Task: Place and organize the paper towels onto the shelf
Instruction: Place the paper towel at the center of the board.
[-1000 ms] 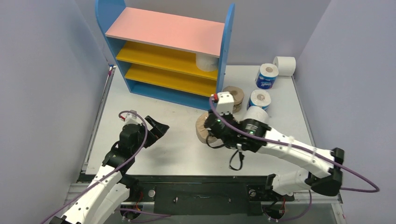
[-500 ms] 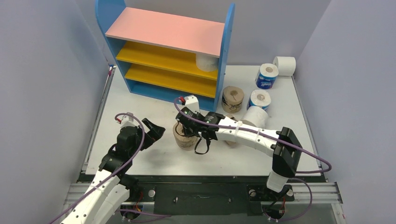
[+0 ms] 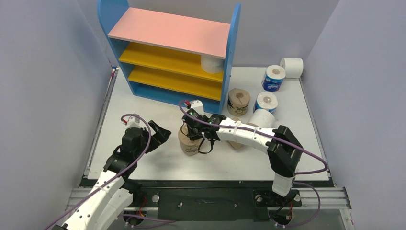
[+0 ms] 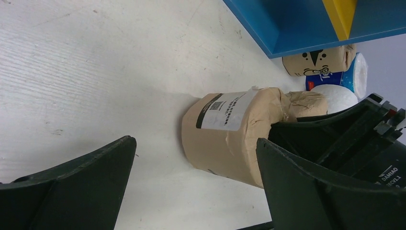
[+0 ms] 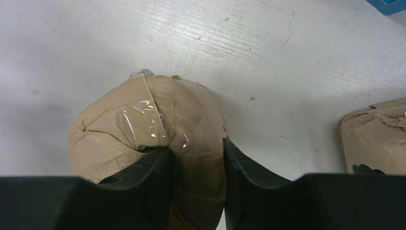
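My right gripper (image 3: 191,128) is shut on the top of a tan paper-wrapped roll (image 3: 189,143) that stands in the middle of the table, its fingers (image 5: 143,177) pinching the crumpled wrap (image 5: 143,115). In the left wrist view the same roll (image 4: 230,129) shows a white label and leans slightly. Just left of the roll, my left gripper (image 3: 160,134) is open with nothing between its jaws. The shelf (image 3: 172,52) stands at the back, with one white roll (image 3: 212,63) on its upper yellow board.
Right of the shelf stand a tan printed roll (image 3: 238,100), two blue-wrapped rolls (image 3: 273,78) (image 3: 266,101) and two white rolls (image 3: 292,67) (image 3: 262,118). Another tan roll (image 5: 373,139) lies under my right arm. Grey walls close in both sides.
My right arm has swung left with the tan roll, from the table's centre-right to just in front of the left gripper. The left arm has barely moved.
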Controlling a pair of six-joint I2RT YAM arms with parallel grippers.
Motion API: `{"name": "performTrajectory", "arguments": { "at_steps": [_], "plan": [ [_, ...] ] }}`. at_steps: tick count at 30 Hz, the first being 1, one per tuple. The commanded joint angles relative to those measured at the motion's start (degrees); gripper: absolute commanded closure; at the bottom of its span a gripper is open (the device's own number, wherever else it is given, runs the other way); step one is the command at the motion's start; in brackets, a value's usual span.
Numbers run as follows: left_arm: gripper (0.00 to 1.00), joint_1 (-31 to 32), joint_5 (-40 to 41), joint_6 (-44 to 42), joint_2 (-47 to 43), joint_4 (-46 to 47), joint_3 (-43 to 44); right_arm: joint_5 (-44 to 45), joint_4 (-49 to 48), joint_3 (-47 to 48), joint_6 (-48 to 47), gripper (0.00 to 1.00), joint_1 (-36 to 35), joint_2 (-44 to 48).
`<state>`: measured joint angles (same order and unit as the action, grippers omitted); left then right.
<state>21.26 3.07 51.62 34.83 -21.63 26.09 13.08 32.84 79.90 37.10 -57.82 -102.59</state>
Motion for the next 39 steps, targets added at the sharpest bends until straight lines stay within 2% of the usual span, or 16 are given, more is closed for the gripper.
{"name": "performTrajectory", "arguments": {
  "at_steps": [1,7,17,22,27,31,35,36,39],
  "plan": [
    [0.04,-0.42,-2.24,-0.43,2.27,4.91,0.64,-0.42,-3.58,-0.33,-0.42,0.72,-0.01,-0.16],
    [0.04,-0.51,-2.81,-0.52,5.13,5.40,0.36,-1.25,-4.34,-1.76,-0.48,0.66,-0.05,-0.08],
    [0.04,-0.57,-2.26,-1.24,3.70,5.40,0.14,-1.22,-4.46,-2.58,0.89,0.38,-0.25,1.61],
    [0.04,-0.60,-2.20,-1.15,3.69,5.09,0.66,-0.27,-3.20,-1.58,1.28,0.26,-0.88,5.70],
    [0.04,-0.67,0.91,1.36,4.63,3.73,1.59,5.23,-0.01,-3.23,0.81,0.22,-1.04,15.16],
    [0.04,-1.13,1.44,2.09,5.80,4.92,2.24,11.52,-0.11,-9.71,0.69,0.22,-0.98,25.40],
    [0.04,-1.96,-4.18,0.87,9.87,6.18,4.49,15.71,-5.98,-21.47,2.49,0.22,-0.51,36.70],
    [0.04,-2.19,-7.65,0.56,11.41,7.92,4.58,15.69,-7.06,-25.76,3.61,0.18,0.00,40.54],
    [0.04,-2.00,-12.36,0.14,12.75,14.04,3.74,10.56,-11.84,-33.06,6.57,0.11,3.72,47.08]
  ]
}}
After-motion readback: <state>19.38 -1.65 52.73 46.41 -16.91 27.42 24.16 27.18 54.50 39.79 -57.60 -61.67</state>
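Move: The brown paper roll hangs from the right fingers, pinched by its right-hand wall. Its middle is some 3 cm left of the right hand, about 1 cm ahead and 4 cm below, with the bare board centre right under it. The lying brown roll is about 17 cm right and 1 cm ahead; the standing brown roll is about 18 cm ahead and 18 cm right. From the left hand, the pinched roll is about 11 cm right, 1 cm ahead and 6 cm below. Right hand lowers the roll about 1.5 cm, opens to release it, then rises and swings right some 11 cm. ##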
